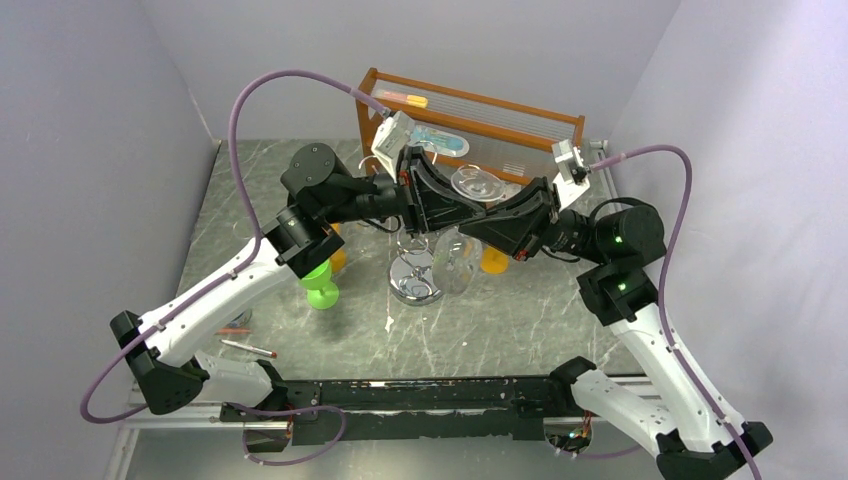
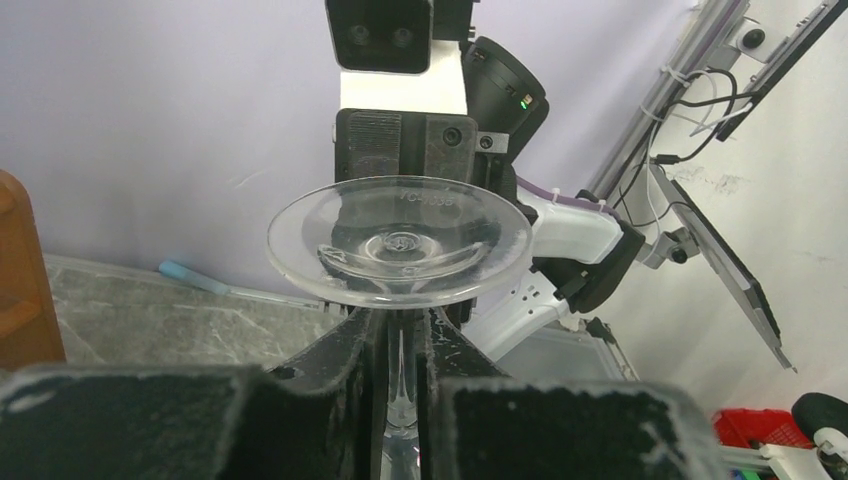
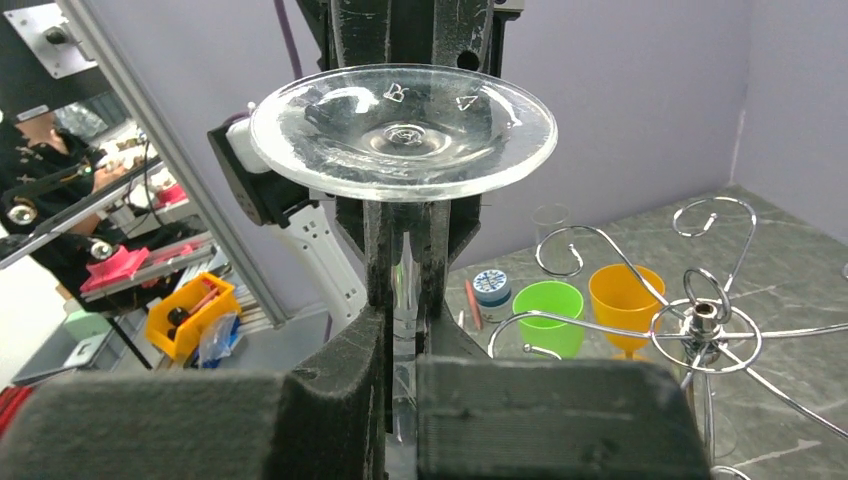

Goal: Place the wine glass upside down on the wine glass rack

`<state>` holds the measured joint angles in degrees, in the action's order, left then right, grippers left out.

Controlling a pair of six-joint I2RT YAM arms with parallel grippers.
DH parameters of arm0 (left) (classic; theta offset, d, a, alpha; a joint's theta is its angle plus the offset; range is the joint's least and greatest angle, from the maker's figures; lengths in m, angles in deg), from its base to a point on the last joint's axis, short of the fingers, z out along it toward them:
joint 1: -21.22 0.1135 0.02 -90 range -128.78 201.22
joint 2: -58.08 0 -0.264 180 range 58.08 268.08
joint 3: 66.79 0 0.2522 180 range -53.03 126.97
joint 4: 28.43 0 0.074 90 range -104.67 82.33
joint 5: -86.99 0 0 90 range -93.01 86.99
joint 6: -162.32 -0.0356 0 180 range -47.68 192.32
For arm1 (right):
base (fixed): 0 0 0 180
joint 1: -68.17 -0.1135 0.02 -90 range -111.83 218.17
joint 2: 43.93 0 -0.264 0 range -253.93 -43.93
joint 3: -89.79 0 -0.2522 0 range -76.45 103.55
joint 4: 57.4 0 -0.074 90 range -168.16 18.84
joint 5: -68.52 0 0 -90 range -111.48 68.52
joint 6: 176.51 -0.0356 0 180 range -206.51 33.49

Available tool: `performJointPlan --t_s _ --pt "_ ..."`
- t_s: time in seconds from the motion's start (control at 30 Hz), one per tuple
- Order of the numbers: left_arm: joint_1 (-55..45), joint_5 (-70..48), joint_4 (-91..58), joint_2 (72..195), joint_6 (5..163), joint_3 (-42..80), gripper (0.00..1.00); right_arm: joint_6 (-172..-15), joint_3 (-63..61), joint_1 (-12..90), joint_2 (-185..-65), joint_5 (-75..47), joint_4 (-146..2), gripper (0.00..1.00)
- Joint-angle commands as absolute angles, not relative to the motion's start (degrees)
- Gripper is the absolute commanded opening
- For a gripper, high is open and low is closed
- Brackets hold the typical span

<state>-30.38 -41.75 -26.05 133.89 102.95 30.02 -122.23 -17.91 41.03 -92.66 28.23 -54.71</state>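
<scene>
The clear wine glass hangs upside down above the table, with its round foot on top and its bowl below. Both grippers are shut on its thin stem from opposite sides. My left gripper reaches in from the left. My right gripper reaches in from the right, clamping just below the other's fingers. The wine glass rack, chrome wire with curled arms, stands right beside the glass. Its shiny round base sits under my left gripper.
A brown wooden shelf unit stands at the back. A green cup and an orange cup stand by the rack, with a small blue-lidded jar to their left. A pen lies near the left arm.
</scene>
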Motion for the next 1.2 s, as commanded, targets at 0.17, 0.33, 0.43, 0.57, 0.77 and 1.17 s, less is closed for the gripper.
performJointPlan --t_s 0.17,0.33,0.43,0.57,0.77,1.17 --pt "-31.34 -36.45 -30.14 130.67 100.95 28.28 0.35 -120.61 -18.8 40.8 -89.3 20.09 -59.3 0.0" --pt "-31.36 -34.33 -28.61 129.42 99.42 27.48 0.54 -119.84 -18.5 40.81 -87.54 16.86 -61.52 0.0" --pt "-31.38 -32.9 -26.54 128.32 98.0 26.9 0.67 -118.04 -17.57 40.83 -86.73 13.08 -64.5 0.0" --pt "-31.42 -28.64 -20.82 125.46 93.96 26.28 0.81 -114.06 -15.75 40.84 -84.55 10.5 -70.48 0.0" --pt "-31.39 -16.81 -10.51 118.97 87.19 25.9 0.97 -106.44 -12.92 40.84 -81.14 5.55 -85.12 0.0" --pt "-31.35 6.73 0.0 112.12 86.16 24.77 0.97 -102.73 -19.48 40.84 -79.93 -14.61 -91.76 0.0"
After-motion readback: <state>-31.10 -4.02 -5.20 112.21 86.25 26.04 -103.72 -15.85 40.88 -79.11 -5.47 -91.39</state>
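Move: Both hands have the upside-down wine glass by its stem, so its middle lies right at each one, roughly 5 cm below the fingers. From the right hand, the rack's hub is about 14 cm ahead, 8 cm to the left and some 13 cm lower; the right orange goblet stands about 17 cm ahead and 8 cm to the right, 36 cm down. From the left hand, the rack's hub lies about 14 cm ahead and 8 cm left, 13 cm lower; the green goblet stands about 12 cm ahead, 28 cm left, far below. The left fingers open wide and let go of the stem, then that hand backs off to the left, about 13 cm and a little forward, turning some 40 degrees counter-clockwise. The right hand keeps its pinch on the stem and carries the glass about 8 cm to the right, sinking 5 cm and easing forward towards the right orange goblet, while turning some 35 degrees clockwise. ##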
